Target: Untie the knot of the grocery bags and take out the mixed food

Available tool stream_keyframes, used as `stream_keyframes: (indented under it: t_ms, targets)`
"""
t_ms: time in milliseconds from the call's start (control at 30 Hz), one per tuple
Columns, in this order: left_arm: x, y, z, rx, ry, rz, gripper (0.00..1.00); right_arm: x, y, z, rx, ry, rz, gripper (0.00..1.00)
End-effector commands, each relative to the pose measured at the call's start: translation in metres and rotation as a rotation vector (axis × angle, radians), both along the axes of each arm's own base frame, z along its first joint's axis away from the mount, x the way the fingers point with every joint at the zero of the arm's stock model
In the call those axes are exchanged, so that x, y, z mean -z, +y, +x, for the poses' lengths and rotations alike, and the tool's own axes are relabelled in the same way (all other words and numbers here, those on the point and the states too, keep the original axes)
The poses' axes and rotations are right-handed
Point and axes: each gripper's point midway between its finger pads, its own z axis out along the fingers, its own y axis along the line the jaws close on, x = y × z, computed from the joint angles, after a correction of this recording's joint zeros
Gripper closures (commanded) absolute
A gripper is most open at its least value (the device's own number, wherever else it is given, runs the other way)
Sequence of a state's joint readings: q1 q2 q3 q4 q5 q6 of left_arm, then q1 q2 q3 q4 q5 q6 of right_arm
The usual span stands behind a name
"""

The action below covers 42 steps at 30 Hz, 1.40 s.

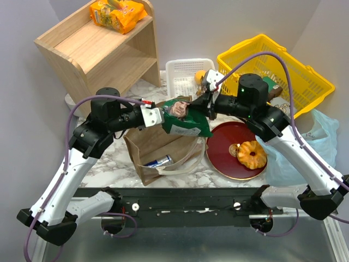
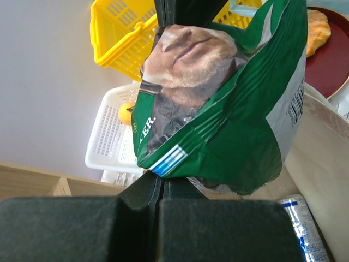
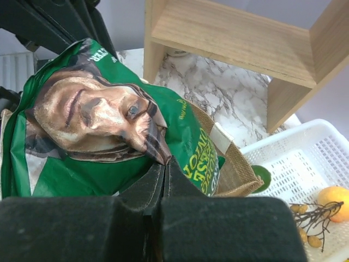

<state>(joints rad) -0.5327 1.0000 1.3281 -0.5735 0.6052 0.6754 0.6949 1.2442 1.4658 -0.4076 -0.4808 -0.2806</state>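
A green snack packet (image 1: 185, 117) with a face printed on it hangs above the brown paper bag (image 1: 180, 155). My left gripper (image 1: 162, 118) is shut on the packet's left edge, its jaws (image 2: 160, 177) pinching the seam. My right gripper (image 1: 203, 105) is shut on the opposite end, where the closed jaws (image 3: 165, 164) nip the crumpled foil. The ring pastry (image 1: 252, 154) lies on a red plate (image 1: 223, 144). The light blue plastic bag (image 1: 322, 136) lies slack at the right; its knot is out of view. An orange fruit (image 3: 334, 195), a brown stemmed bunch (image 3: 311, 218) and a green fruit (image 3: 262, 176) sit in a white basket (image 3: 305, 164).
A blue-and-silver can (image 1: 159, 161) lies inside the paper bag. The yellow basket (image 1: 305, 82) stands at the back right with goods in it. A wooden shelf (image 1: 103, 52) at the back left carries orange packets (image 1: 117, 13) on top.
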Motion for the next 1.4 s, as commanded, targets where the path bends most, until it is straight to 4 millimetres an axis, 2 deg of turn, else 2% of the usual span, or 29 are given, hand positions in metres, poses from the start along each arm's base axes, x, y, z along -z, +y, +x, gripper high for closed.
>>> stream_keyframes:
  t_ms: [0,33,67,100,167,267,300,400,533,567,600,700,867,1000,1100,1133,1200,1233,1267,1367]
  targets:
    - [-0.014,0.011,-0.005,-0.064,0.001,-0.034,1.00,-0.005,-0.035,0.012,0.122,0.015,0.004,0.91]
    - [-0.017,0.015,-0.006,-0.083,0.000,-0.044,1.00,0.000,-0.046,0.016,0.151,0.040,-0.004,0.83]
    - [-0.019,0.017,-0.004,-0.103,0.005,-0.054,1.00,0.003,-0.052,0.015,0.155,0.050,-0.007,0.60]
    - [-0.023,0.017,-0.003,-0.121,0.022,-0.082,1.00,0.007,-0.053,0.011,0.131,0.059,-0.015,0.49]
    - [-0.033,0.020,0.002,-0.172,0.042,-0.125,1.00,0.017,-0.057,0.001,0.083,0.044,-0.065,0.34]
    - [-0.045,0.018,0.004,-0.184,0.080,-0.175,1.00,0.032,-0.060,-0.014,0.029,0.041,-0.089,0.28]
    - [-0.050,0.017,0.005,-0.191,0.082,-0.199,1.00,0.045,-0.057,-0.022,-0.019,0.059,-0.100,0.25]
    - [-0.062,0.017,0.013,-0.227,0.104,-0.243,1.00,0.055,-0.057,-0.039,-0.095,0.043,-0.110,0.20]
    - [-0.075,0.016,0.020,-0.246,0.101,-0.270,1.00,0.068,-0.056,-0.050,-0.154,0.052,-0.126,0.13]
    - [-0.077,0.016,0.020,-0.251,0.110,-0.283,1.00,0.072,-0.055,-0.051,-0.164,0.060,-0.131,0.10]
    - [-0.080,0.017,0.022,-0.261,0.109,-0.295,1.00,0.074,-0.055,-0.050,-0.162,0.065,-0.136,0.01]
    - [-0.090,0.016,0.024,-0.269,0.124,-0.339,1.00,0.080,-0.050,-0.048,-0.168,0.077,-0.142,0.01]
    - [-0.106,0.015,0.029,-0.269,0.153,-0.401,1.00,0.077,-0.034,-0.045,-0.173,0.049,-0.114,0.01]
    - [-0.119,0.013,0.031,-0.257,0.169,-0.437,1.00,0.084,-0.020,-0.029,-0.092,0.075,-0.106,0.01]
    - [-0.125,0.014,0.037,-0.279,0.167,-0.442,1.00,0.057,-0.020,-0.005,0.062,0.083,-0.012,0.01]
    - [-0.124,0.016,0.040,-0.302,0.166,-0.440,1.00,0.028,-0.021,0.000,0.093,0.043,0.041,0.01]
    - [-0.122,0.023,0.054,-0.371,0.148,-0.425,1.00,-0.005,-0.026,0.003,0.129,0.005,0.086,0.01]
    - [-0.120,0.024,0.058,-0.387,0.137,-0.414,1.00,-0.017,-0.028,0.001,0.126,-0.011,0.097,0.01]
    - [-0.118,0.025,0.063,-0.401,0.128,-0.405,1.00,-0.044,-0.031,-0.007,0.108,-0.074,0.128,0.01]
    - [-0.114,0.028,0.076,-0.451,0.121,-0.400,1.00,-0.085,-0.034,-0.030,0.021,-0.170,0.184,0.07]
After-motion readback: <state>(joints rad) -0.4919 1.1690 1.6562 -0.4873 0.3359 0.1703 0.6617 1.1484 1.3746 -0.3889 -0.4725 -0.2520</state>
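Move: The green snack bag hangs between the two hands, both pinching it: its middle is about 8 cm to the left hand's right, level fore and aft and 3 cm lower, and about 3 cm left, 4 cm back and 4 cm below the right hand. From the left hand, the paper bag is 25 cm beneath and 4 cm back, and the wooden shelf 28 cm ahead, 26 cm left and some 12 cm lower. Upward some 10 cm, then also forward 5 cm towards the shelf, the left hand carries the snack bag in its kept pinch, turning about 20 degrees counter-clockwise as its fingertips tilt up. The right hand lets go, opening wide as it pulls right, sinks and draws back, then eases left and forward and climbs quickly to near its starting height, still open beside the bag's free end. ##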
